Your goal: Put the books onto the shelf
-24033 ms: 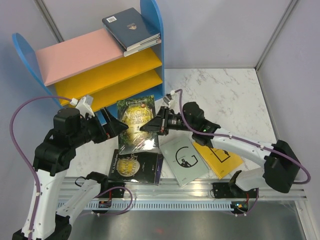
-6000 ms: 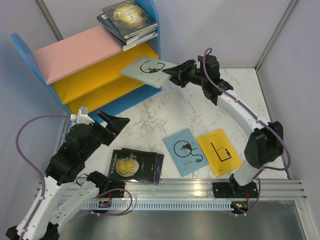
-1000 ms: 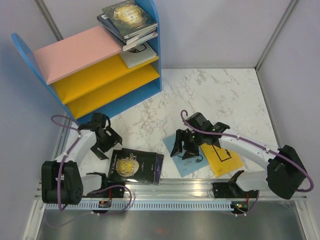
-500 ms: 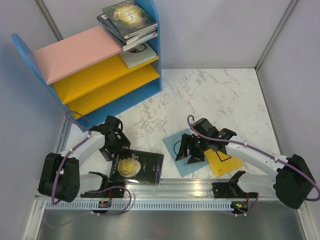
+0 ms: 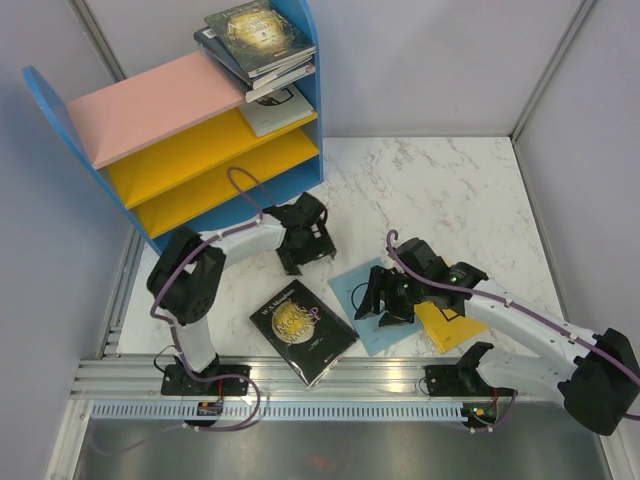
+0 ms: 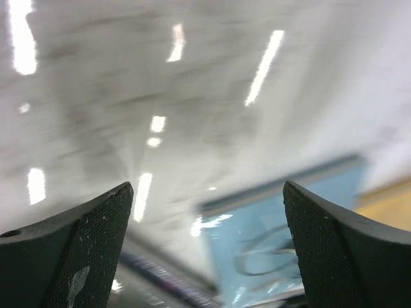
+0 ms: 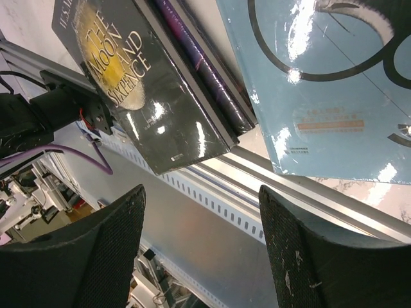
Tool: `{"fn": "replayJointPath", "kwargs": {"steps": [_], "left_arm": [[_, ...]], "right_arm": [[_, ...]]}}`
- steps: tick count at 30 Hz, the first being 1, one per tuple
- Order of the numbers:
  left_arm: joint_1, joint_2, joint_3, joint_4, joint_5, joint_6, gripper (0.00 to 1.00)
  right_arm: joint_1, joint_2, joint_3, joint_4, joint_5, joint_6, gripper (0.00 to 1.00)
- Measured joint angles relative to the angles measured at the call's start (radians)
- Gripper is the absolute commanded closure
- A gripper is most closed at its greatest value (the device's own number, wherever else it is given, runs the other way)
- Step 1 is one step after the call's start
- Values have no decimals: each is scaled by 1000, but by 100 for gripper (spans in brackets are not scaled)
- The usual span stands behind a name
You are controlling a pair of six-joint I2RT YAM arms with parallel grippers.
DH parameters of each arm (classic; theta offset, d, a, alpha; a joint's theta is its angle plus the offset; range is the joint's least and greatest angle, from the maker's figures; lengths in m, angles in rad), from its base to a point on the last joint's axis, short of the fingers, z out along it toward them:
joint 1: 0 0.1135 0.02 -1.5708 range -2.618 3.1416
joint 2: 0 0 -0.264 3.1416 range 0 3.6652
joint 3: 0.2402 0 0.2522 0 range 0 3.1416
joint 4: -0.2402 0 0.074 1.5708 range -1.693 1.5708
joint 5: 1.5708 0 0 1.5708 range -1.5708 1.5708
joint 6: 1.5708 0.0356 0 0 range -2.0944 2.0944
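Observation:
The shelf (image 5: 150, 108) stands at the back left, with several books (image 5: 258, 40) stacked on its pink top and a pale grey one (image 5: 277, 110) on the upper yellow board. A black book (image 5: 303, 330) lies skewed at the near edge, on a purple book (image 7: 199, 70). Beside it lies a teal-blue book (image 5: 352, 285), then a yellow book (image 5: 445, 322) partly under my right arm. My right gripper (image 5: 380, 308) hangs open over the teal-blue book (image 7: 321, 83), holding nothing. My left gripper (image 5: 308, 252) is open mid-table; its blurred view shows the teal-blue book (image 6: 270, 244) ahead.
A slotted metal rail (image 5: 350, 385) runs along the near edge, just below the black book (image 7: 128, 77). Grey walls (image 5: 560, 150) close the table at the back and right. Bare marble (image 5: 430, 190) lies behind the right arm.
My left arm has swung from the near left to mid-table. The black book has turned and slid right. My right gripper has shifted slightly right over the teal-blue book.

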State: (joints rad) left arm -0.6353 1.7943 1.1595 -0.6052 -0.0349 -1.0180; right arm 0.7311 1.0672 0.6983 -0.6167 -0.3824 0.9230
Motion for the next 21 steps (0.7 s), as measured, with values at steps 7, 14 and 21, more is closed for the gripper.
{"fn": "replayJointPath", "kwargs": {"steps": [7,14,21], "left_arm": [[-158,151,359,119,118,41,0],[-89,-142,239,-2,59,107,0],[-69,-585,-94,-129,2,106,0]], "right_arm": [[-51,-10,26,-31,3,-26,24],[-66,77,118,-21,-6,-83,24],[-66,271,206,23,-27,-135,24]]}}
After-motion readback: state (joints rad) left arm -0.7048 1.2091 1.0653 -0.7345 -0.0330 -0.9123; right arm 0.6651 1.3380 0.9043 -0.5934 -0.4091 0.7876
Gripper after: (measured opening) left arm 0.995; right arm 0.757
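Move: From the left hand, the top Moon and Sixpence book lies about 17 cm back, 2 cm left and just below hand height, with the purple book beneath it. From the right hand, that book is some 15 cm left, 1 cm back and 9 cm down. Also from the right hand, the blue book is about 3 cm ahead, 2 cm right and 11 cm down, and the yellow book 5 cm ahead and 18 cm right. Lift the open left gripper about 15 cm off the marble, swinging it right, then back left almost as far, and finally draw it back until it is closer above the books, fingers tilting forward some 20 degrees. Meanwhile slide the right gripper forward and a little left over the blue book, rising slightly and sinking again, its opening unchanged. ##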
